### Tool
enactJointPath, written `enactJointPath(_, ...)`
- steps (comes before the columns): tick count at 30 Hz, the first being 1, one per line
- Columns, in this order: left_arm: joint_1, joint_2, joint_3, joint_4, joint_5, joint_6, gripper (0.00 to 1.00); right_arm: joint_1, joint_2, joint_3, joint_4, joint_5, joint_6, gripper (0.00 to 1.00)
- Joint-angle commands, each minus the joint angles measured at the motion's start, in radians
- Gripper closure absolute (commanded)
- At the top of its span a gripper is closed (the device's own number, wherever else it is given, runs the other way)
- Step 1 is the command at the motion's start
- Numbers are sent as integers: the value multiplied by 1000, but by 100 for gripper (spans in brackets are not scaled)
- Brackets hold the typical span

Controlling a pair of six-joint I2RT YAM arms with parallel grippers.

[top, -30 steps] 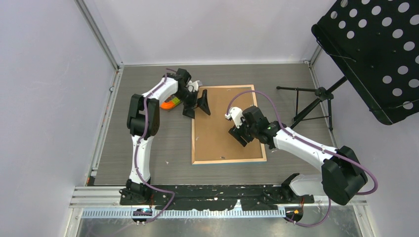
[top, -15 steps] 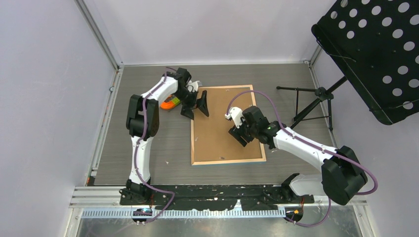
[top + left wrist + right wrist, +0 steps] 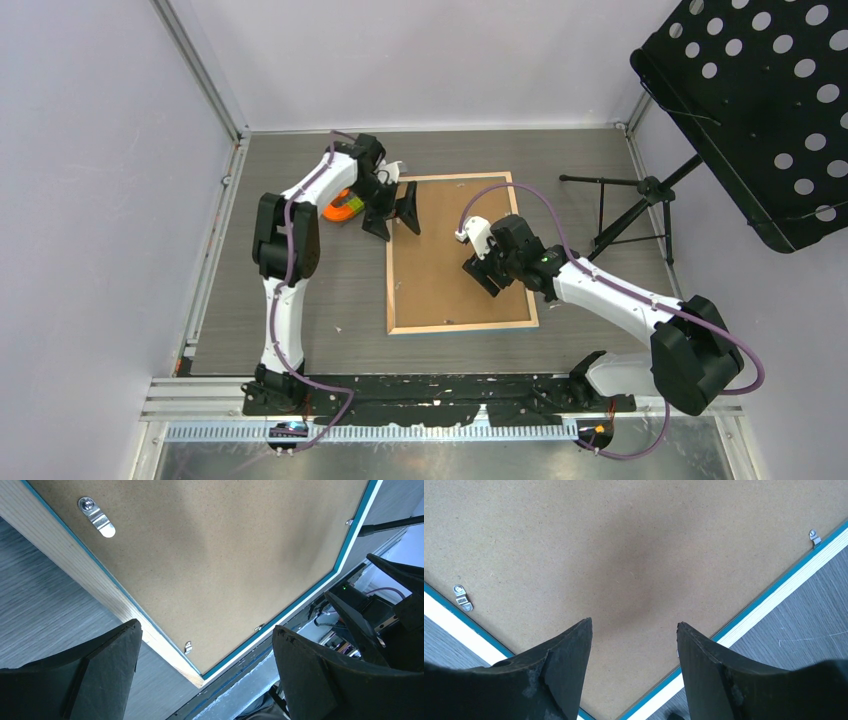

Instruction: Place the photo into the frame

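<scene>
The frame point(image 3: 390, 290) lies face down on the table, its light wood back up and a blue inner edge showing. A plain brown backing board point(image 3: 440, 265) fills it. The photo is hidden. My left gripper point(image 3: 394, 214) hangs open over the frame's far-left corner, nothing between its fingers. In the left wrist view, the gripper point(image 3: 205, 627) looks down on the wood rim point(image 3: 75, 565) and a metal clip point(image 3: 96, 516). My right gripper point(image 3: 487, 278) stands open just above the board's right half. The right wrist view shows the gripper point(image 3: 634, 622) over the board point(image 3: 624, 545), near the frame's rim point(image 3: 774, 597).
An orange and green object point(image 3: 345, 208) lies on the table just left of the left gripper. A black perforated music stand point(image 3: 760, 100) leans in at the right, its tripod legs point(image 3: 630, 215) beside the frame. Walls close in the table on three sides.
My left gripper has shifted slightly away and to the left near the frame's far-left corner. The right arm and the frame have not moved.
</scene>
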Motion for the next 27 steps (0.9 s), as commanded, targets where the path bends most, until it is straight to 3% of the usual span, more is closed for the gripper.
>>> enactJointPath(1,-2,-82,56,-27,-23,40,0,-5,-4,26,43,11,18,31)
enactJointPath(6,-2,-138,15,24,-83,74,1,-24,-18,42,50,57,31,30)
enactJointPath(18,-7,-371,-240,251,-214,166,0,-133,8,206,106,140,79,29)
enactJointPath(27,-35,-356,-388,322,-227,144,1,-253,147,293,119,110,197,30)
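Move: From the right hand, the right rail's far clip lies about 20 cm ahead, 8 right and 7 below; the near clip is roughly level, 8 right; the frame's middle, 11 ahead and 7 left. From the left hand, over the left rail, that rail's far clip is some 5 cm ahead and 6 below, its near clip 13 back; the orange tool, 12 left and 6 ahead. Sweeping forward about 11 cm and rising some 9, the right hand heads over the backing board towards the right rail's far clip, edging right, turning clockwise about 20 degrees and tipping its fingers forward. The left hand lifts about 6 cm off its place over the left rail, shifts left, then sinks and draws slightly back, fingers swinging forward. Both grippers stay open. ##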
